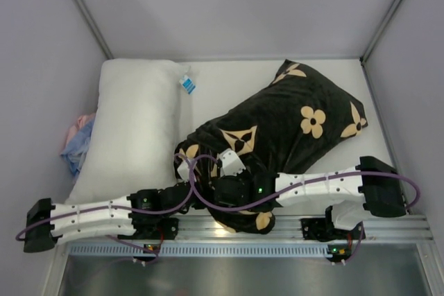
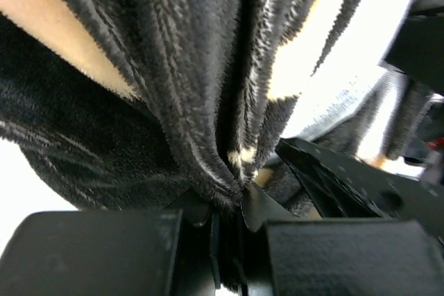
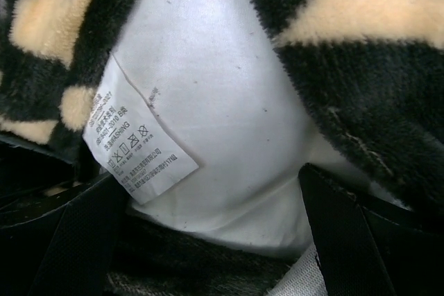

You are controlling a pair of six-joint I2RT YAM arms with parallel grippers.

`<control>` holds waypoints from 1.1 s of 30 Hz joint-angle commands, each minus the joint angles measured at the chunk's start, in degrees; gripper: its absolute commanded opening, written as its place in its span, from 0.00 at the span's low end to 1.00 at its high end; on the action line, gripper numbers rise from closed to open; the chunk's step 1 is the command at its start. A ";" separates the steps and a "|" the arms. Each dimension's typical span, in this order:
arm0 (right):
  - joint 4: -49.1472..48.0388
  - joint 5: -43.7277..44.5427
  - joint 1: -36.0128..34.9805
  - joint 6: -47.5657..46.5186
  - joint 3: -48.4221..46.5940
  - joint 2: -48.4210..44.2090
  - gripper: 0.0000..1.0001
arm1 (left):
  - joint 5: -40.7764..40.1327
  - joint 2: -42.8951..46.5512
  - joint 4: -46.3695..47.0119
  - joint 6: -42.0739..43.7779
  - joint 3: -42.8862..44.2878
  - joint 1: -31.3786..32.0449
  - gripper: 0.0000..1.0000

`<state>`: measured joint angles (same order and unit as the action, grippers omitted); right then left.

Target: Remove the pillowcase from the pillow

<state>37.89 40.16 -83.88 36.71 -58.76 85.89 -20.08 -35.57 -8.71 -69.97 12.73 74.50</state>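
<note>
The black pillowcase [image 1: 291,123] with tan flowers lies slanted across the middle and right of the table, plump with the pillow inside it. In the top view the pillow is hidden. My left gripper [image 1: 184,171] is at the cover's near left end, shut on a bunched fold of the black pillowcase [image 2: 208,123] that runs into the gripper [image 2: 236,202]. My right gripper [image 1: 229,163] is beside it at the cover's opening. It stands open [image 3: 211,237], its fingers [image 3: 354,233] either side of the bared white pillow [image 3: 222,102], which carries a white care label [image 3: 132,136].
A second bare white pillow [image 1: 135,126] with a small blue-white tag [image 1: 187,84] lies along the left side. A pink-blue cloth bundle [image 1: 76,140] is wedged between it and the left wall. Grey walls close in the table on three sides.
</note>
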 commanded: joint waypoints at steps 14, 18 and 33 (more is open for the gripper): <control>-0.36 -0.88 4.68 2.84 -5.58 7.89 0.99 | 4.61 -4.41 3.61 -0.43 -2.36 0.30 0.00; -0.45 2.01 7.67 3.72 -3.82 7.28 1.00 | 5.66 -7.14 5.63 -0.25 -2.36 0.30 0.00; -12.66 -5.45 6.09 4.69 7.18 14.38 0.33 | 4.52 -2.49 2.21 1.24 -0.96 0.30 0.02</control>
<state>28.12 40.36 -78.78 39.27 -55.48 92.62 -18.22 -39.53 -3.49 -70.11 10.98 74.19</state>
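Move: The exposed patch of white pillow in the pillowcase's mouth lies about 3 cm ahead of the right hand and 4 cm below it, level sideways; its care label is some 2 cm to the left of that patch and 1 cm nearer. The tan star on the pillowcase is about 10 cm ahead of the right hand and 2 cm to its right. From the left hand, the exposed pillow lies roughly 6 cm ahead, 7 cm right and 2 cm below. The exposed pillow between the pillowcase folds is what the right hand pushes in towards, about 3 cm forward with its fingers wide, then some 4 cm down as they close to less than half open around the pillow and the dark cloth at the mouth. The left hand keeps its pinch on the gathered pillowcase, dipping about 2 cm and starting back up. ##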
